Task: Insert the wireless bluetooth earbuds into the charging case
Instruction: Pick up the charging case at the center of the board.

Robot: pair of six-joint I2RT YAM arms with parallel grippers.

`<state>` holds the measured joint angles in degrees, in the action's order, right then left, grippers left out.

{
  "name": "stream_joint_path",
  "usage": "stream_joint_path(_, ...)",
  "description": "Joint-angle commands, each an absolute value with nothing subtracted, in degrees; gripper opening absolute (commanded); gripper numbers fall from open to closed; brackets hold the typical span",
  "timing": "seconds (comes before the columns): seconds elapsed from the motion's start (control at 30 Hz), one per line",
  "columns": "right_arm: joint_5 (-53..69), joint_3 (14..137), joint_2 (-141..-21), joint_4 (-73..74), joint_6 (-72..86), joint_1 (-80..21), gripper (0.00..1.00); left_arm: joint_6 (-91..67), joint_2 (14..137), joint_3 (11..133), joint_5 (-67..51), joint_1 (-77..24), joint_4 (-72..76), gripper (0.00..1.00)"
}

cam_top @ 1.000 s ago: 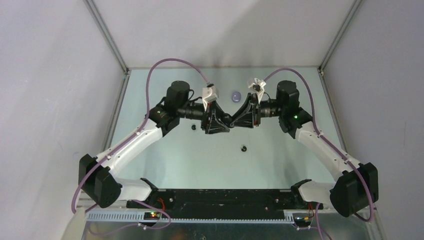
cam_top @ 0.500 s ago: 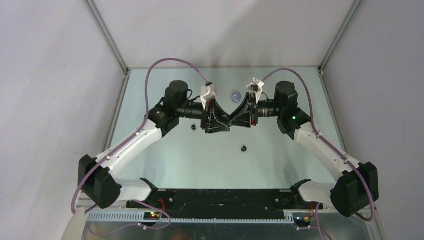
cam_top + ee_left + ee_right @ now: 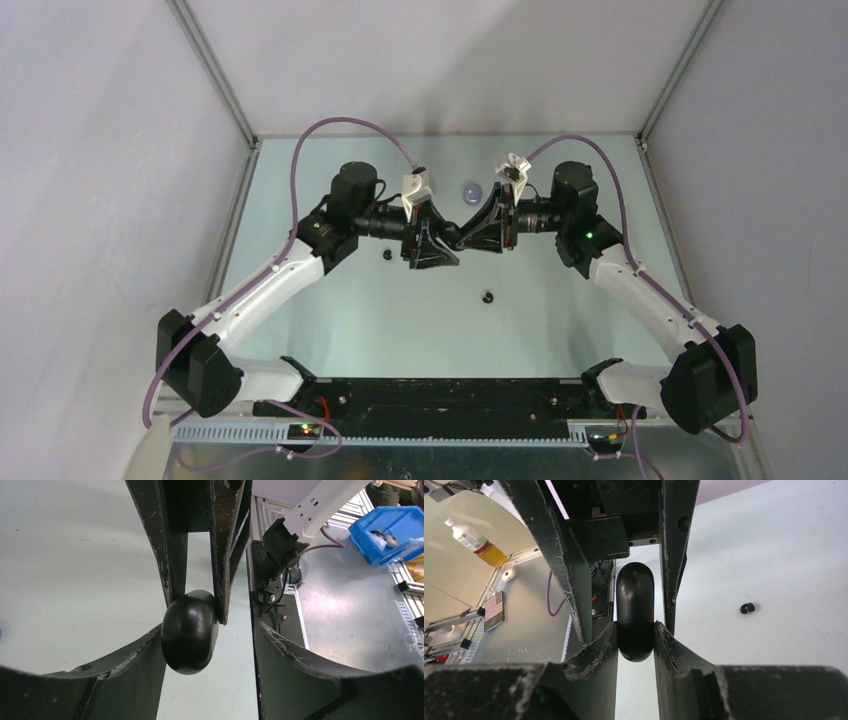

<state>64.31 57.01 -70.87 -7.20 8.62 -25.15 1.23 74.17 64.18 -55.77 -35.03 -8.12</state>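
Observation:
A glossy black charging case (image 3: pixel 635 610) hangs above the table, and my right gripper (image 3: pixel 635 630) is shut on its sides. In the left wrist view the case (image 3: pixel 189 632) rests against one finger of my left gripper (image 3: pixel 209 630). That gripper is open, its other finger standing well apart from the case. From above, the left gripper (image 3: pixel 445 240) and the right gripper (image 3: pixel 476 237) meet tip to tip at mid table with the case (image 3: pixel 461 238) between them. Two black earbuds lie on the table, one earbud (image 3: pixel 386 254) under the left arm and another earbud (image 3: pixel 488 296) nearer me. The purple earbuds do not show.
A small lavender rounded object (image 3: pixel 472 190) sits on the table behind the grippers. Grey walls close in the table on the left, right and back. The black base rail (image 3: pixel 430 400) runs along the near edge.
The right gripper with the case has crept slightly left toward the left gripper. The earbuds on the table have not moved.

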Motion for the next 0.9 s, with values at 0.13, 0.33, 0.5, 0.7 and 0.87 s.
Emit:
stream_joint_path(0.13, 66.24, 57.17, -70.47, -10.00, 8.81, -25.36, 0.00, 3.06, 73.55, 64.73, -56.03, -35.16, -8.71, 0.63)
stream_joint_path(0.33, 65.71, 57.24, -71.24, -9.66, 8.10, -26.27, 0.00, 3.50, 73.71, 64.86, -55.78, -35.37, -9.16, 0.59)
stream_joint_path(0.5, 65.45, 57.22, -71.32, -9.62, 8.10, -26.19, 0.00, 4.23, 73.71, 64.61, -55.73, -35.50, -9.61, 0.49)
stream_joint_path(0.7, 65.64, 57.19, -71.71, -9.67, 8.01, -26.19, 0.00, 4.57, 73.80, 64.59, -55.65, -35.65, -9.72, 0.31)
stream_joint_path(0.87, 66.14, 57.23, -71.97, -9.51, 7.85, -26.40, 0.00, 4.67, 73.92, 64.56, -55.45, -35.75, -9.95, 0.20)
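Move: The black charging case, still gripped by the right hand, sits between the left hand's open fingers, about 1 cm ahead and 1 cm right of its hand point, level in height. It is about 1 cm left of the right hand point. On the board, some 28 cm below the left hand, lie one black earbud about 3 cm ahead and 9 right, another about 12 ahead and 15 left, and the lavender case about 27 ahead and 7 right. Left fingers close by half onto the charging case, sinking about 1 cm, while the right keeps its grip. ##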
